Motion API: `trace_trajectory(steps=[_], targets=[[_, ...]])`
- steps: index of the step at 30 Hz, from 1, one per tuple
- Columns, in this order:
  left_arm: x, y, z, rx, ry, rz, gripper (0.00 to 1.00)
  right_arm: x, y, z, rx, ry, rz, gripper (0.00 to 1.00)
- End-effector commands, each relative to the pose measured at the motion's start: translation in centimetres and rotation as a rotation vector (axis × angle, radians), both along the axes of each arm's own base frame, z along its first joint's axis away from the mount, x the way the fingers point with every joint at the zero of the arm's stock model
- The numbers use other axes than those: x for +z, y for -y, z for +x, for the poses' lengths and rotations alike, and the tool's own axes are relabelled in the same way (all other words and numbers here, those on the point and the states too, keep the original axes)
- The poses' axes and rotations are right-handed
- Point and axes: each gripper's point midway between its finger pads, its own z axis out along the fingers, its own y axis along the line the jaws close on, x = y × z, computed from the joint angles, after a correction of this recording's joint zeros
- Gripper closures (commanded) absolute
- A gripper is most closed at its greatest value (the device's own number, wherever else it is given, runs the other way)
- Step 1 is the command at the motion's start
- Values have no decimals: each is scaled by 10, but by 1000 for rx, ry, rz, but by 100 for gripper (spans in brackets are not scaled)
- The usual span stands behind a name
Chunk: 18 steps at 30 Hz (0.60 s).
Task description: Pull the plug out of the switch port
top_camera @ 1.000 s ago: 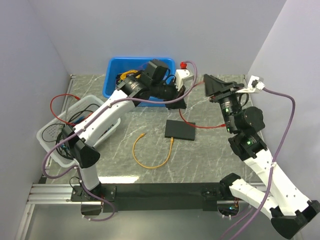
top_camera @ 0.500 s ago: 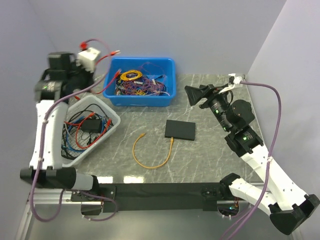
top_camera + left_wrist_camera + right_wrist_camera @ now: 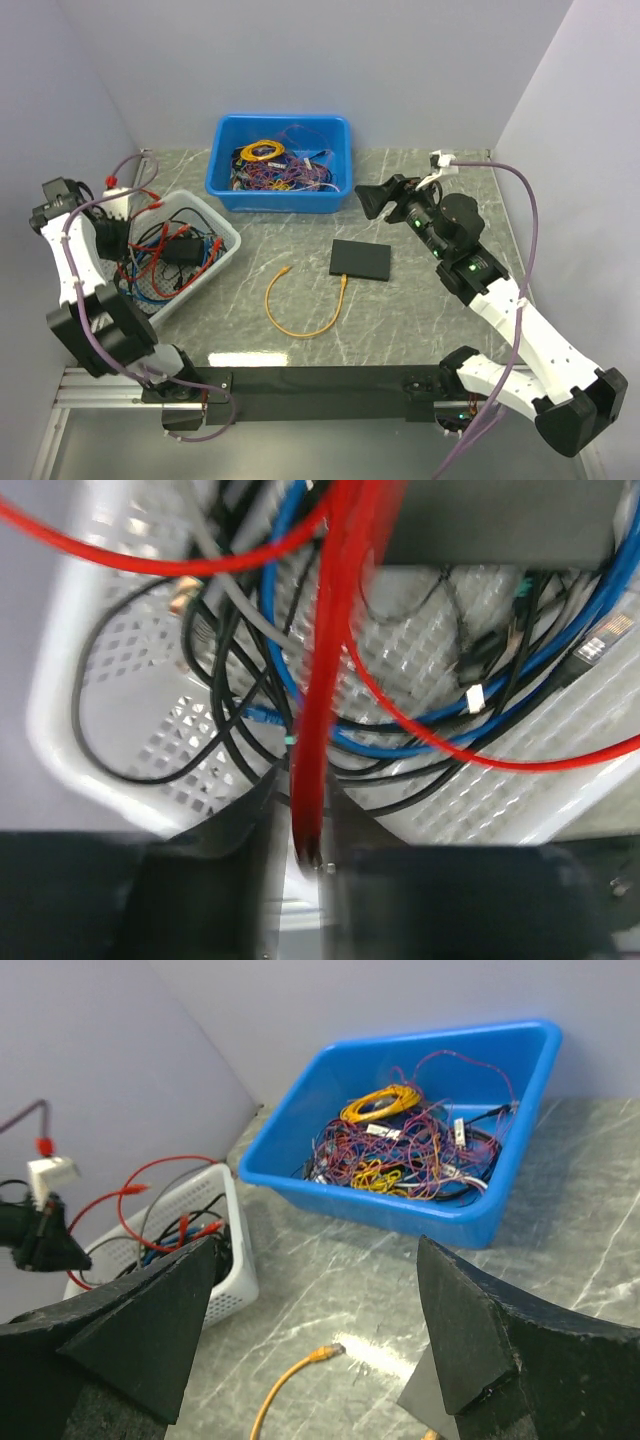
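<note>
The switch (image 3: 361,260), a thin flat black box, lies on the table with a yellow cable plugged into its front edge. My left gripper (image 3: 112,238) hangs over the white basket (image 3: 222,232) at the far left. In the left wrist view it (image 3: 312,852) is opening around a red cable (image 3: 318,720) that runs up between the jaws, with its plug hidden. My right gripper (image 3: 366,200) is open wide and empty above the table, behind the switch and beside the blue bin (image 3: 280,197). In the right wrist view it (image 3: 315,1350) spans table with one end of the yellow cable on it.
A yellow cable (image 3: 300,325) curls on the table left of the switch, one end plugged into the switch's front edge; it also shows in the right wrist view (image 3: 285,1385). The white basket (image 3: 90,770) holds black, blue and red cables. The blue bin (image 3: 400,1210) holds tangled wires.
My left arm has swung from the switch area far left and down over the white basket, carrying the red cable away from the switch. My right gripper has moved left, toward the blue bin.
</note>
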Motion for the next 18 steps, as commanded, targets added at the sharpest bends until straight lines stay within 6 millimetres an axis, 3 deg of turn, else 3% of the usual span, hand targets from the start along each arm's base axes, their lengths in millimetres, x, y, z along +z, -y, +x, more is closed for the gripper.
trace_trajectory(steps=[1,3,4,10,12,18], targets=[[-21,3,-6,-58,-87,-53,55,2,-8,1,31,2,10,12],[-18,1,-1,-56,-73,-56,30,-1,-11,1,47,-7,4,12],[-14,0,1,-48,-58,-45,1,-5,-13,2,51,-16,1,12],[21,-17,12,-27,27,63,1,-14,-14,4,51,-41,-8,12],[31,-10,10,-56,34,47,1,-15,-15,5,56,-45,-10,12],[92,9,21,-156,191,31,1,-16,-18,5,67,-51,-12,13]])
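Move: The red cable still hangs between the nearly shut left fingers. Its goal, the white basket, has its middle about 7 cm ahead, 6 cm right and 13 cm below. Inside, the black adapter lies roughly 11 cm ahead, 10 cm right and 14 cm down; two red plugs stick up near the far rim, some 17 cm ahead, 2 cm right and 8 cm below. From the empty right hand, the basket is about 57 cm left, 4 cm ahead and 32 cm lower. The red cable is let go over the white basket: the left hand sinks about 3 cm as its fingers spread wide, then turns upward and climbs some 8 cm clear of the basket, drifting slightly forward and left, with the fingers tipping a little forward. The open right hand eases 2–3 cm down and slightly left over the table. ##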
